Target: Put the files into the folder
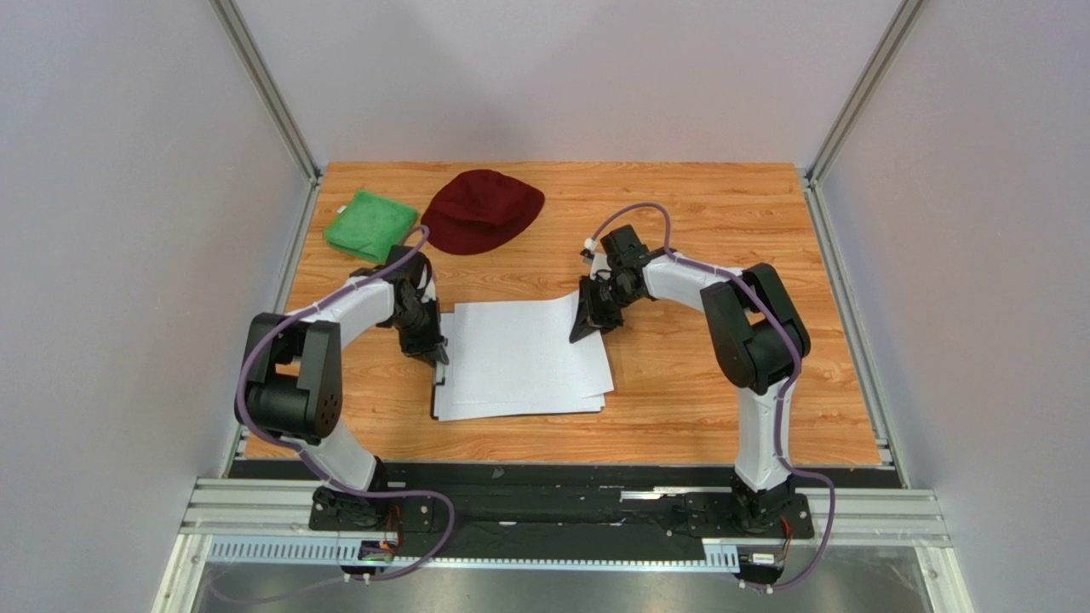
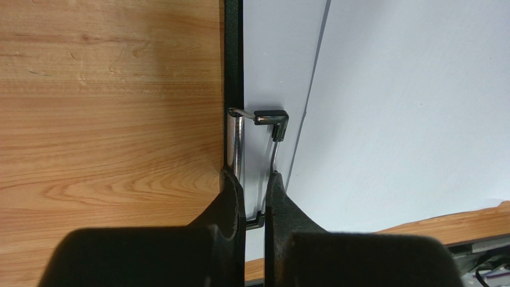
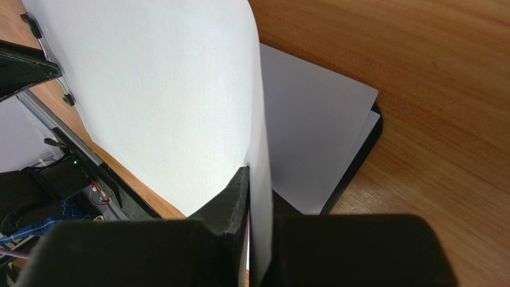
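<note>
The files (image 1: 525, 364) are white sheets stacked on the black folder (image 2: 233, 54), which shows only as a thin dark rim (image 3: 358, 162). My left gripper (image 1: 436, 350) sits at the stack's left edge, shut on the folder's silver wire clip (image 2: 270, 128); its fingers (image 2: 232, 192) squeeze the clip's handle against the bar. My right gripper (image 1: 591, 319) is at the stack's far right corner, shut on the top sheet (image 3: 167, 101). That sheet curls up off the pile between the jaws. The sheets below (image 3: 311, 125) lie flat on the folder.
A dark red cap (image 1: 482, 211) and a green cloth (image 1: 371, 225) lie at the far left of the wooden table (image 1: 717, 217). Grey walls close in both sides. A metal rail (image 1: 563, 511) runs along the near edge by the arm bases.
</note>
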`<state>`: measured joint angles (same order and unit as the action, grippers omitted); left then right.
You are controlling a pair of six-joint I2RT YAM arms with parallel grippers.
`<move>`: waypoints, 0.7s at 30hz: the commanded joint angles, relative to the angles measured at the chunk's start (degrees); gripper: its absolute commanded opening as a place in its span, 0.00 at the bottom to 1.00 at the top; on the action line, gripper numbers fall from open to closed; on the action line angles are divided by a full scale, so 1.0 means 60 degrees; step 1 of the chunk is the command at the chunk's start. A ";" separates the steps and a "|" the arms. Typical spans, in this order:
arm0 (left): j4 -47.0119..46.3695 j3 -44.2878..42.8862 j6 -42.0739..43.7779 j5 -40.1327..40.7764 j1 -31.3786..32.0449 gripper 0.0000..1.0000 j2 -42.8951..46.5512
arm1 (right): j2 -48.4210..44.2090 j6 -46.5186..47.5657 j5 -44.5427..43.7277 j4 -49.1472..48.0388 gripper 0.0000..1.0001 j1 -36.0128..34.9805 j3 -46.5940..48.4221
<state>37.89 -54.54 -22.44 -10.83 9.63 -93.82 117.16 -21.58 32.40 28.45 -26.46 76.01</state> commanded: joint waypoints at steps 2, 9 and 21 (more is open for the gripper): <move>-0.1159 0.0199 -0.0348 -0.1315 -0.0139 0.00 0.0519 | -0.0264 0.0315 -0.0303 -0.0054 0.06 -0.0190 -0.0027; -0.0794 0.0126 -0.0509 -0.0701 -0.0199 0.00 0.0418 | -0.0791 0.0726 -0.1181 0.0985 0.39 -0.0483 0.0471; -0.0631 -0.0006 -0.0494 -0.0465 -0.0198 0.00 0.0066 | -0.1612 0.1209 -0.1637 0.1864 0.56 -0.0424 0.0516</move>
<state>35.53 -52.99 -24.32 -13.41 8.51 -92.90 110.96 -16.62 23.77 37.26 -29.39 77.12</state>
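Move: The right hand already pinches the right-hand side of the loose top file, whose middle lies about 9 cm to its left, 3 cm back and a little below; the folder's middle is some 11 cm left and 5 cm back, and the clip about 25 cm left and 4 cm back. The left hand is already closed on that clip, just under its fingertips, with the folder's middle roughly 14 cm to its right and 1 cm back. The right fingers open to a little over half their range and let go of the top file's right-hand side, while the hand rises about 2.5 cm off the folder, drawing back and drifting slightly right as its fingers tip some 10 degrees, more steeply down. Meanwhile the left hand keeps its closed grip on the folder's clip and stays almost in place, easing just half a centimetre to the right with a slight roll. ##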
